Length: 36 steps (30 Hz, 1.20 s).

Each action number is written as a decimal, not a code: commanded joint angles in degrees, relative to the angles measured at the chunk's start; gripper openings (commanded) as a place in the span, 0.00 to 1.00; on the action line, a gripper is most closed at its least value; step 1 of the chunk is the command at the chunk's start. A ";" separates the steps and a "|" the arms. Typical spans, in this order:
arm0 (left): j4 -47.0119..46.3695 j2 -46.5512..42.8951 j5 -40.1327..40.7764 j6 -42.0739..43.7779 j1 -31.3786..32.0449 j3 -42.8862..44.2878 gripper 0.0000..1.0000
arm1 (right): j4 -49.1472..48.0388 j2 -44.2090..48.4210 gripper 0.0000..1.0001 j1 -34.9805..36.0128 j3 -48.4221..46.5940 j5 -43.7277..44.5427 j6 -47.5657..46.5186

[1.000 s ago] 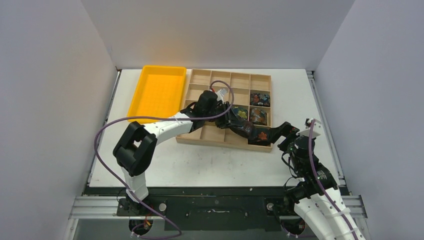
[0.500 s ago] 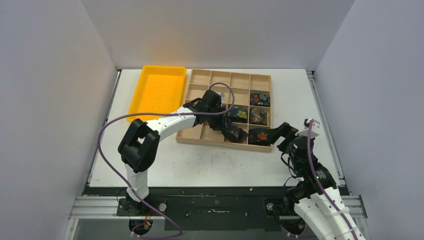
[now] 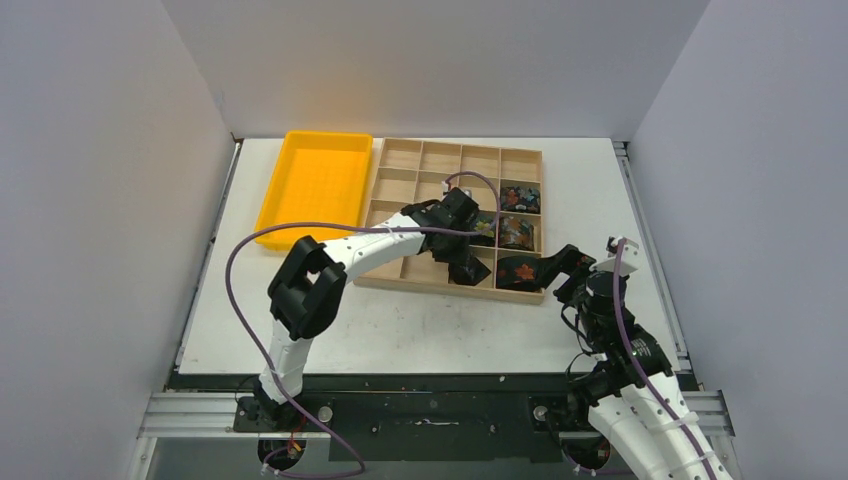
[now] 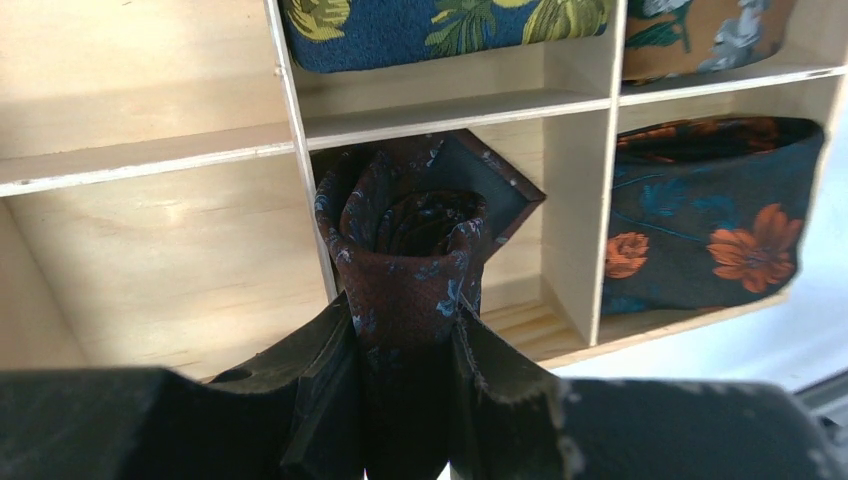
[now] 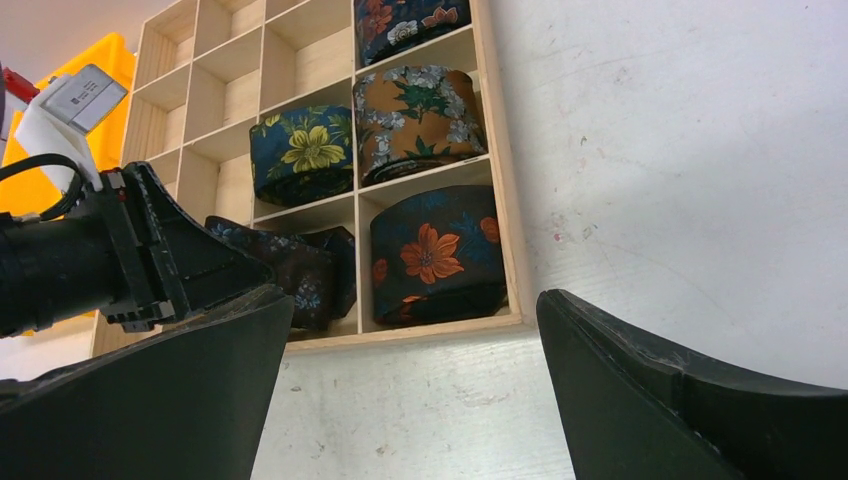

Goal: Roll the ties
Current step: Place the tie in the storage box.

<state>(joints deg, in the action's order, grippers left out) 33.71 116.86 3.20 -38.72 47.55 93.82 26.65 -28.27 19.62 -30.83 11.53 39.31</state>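
My left gripper is shut on a coiled dark brown tie with a blue print. It holds the coil over a front-row cell of the wooden tray, and the coil's loose end points into that cell. The same tie shows beside the left gripper. One cell to the right lies a rolled dark tie with orange flowers. Behind it sit a blue tie with a yellow flower and an orange-brown one. My right gripper is open and empty over the table, just in front of the tray's front right corner.
A yellow bin stands left of the wooden tray. A further rolled tie fills a cell near the tray's back right. The left arm's purple cable loops over the left side of the table. White walls close in both sides.
The left gripper has moved down toward the tray's front row with the tie. The strip that trailed toward the right gripper is now gathered at the coil. The right arm has not moved.
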 commanded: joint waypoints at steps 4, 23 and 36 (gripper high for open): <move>7.18 4.03 14.62 3.33 4.20 7.79 0.00 | -1.91 -0.48 0.98 0.50 0.61 0.25 -0.37; 4.29 6.21 11.27 0.92 7.02 10.28 0.46 | -2.02 -0.67 0.98 0.44 0.70 0.10 -0.55; 3.29 0.86 11.59 1.63 7.18 7.17 0.71 | -1.96 -0.75 0.98 0.49 0.55 -0.10 -0.72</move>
<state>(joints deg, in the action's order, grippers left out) 39.29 122.43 14.76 -37.21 54.35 101.69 26.63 -28.45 19.62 -30.06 11.53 39.29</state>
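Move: The left hand, already holding the dark rolled tie with its lower part in the slot, has the middle of that front-row slot about 2 cm to its right, 1 cm ahead and 4 cm below. The red-flower tie sits one slot over, some 11 cm right and 1 cm ahead; the blue tie about 9 cm ahead and 3 cm right, the brown tie 9 cm ahead and 11 cm right. From the right hand the slot is roughly 14 cm left, 7 cm ahead, 13 cm below. Still pinching the rolled tie, the left hand eases it about 1 cm down into the slot while its wrist tilts some 15 degrees, then lets go of the tie as the fingers spread from a quarter to about two-thirds open. The hand drifts about 2 cm right and 1 cm back over the slot, staying low around the roll. ##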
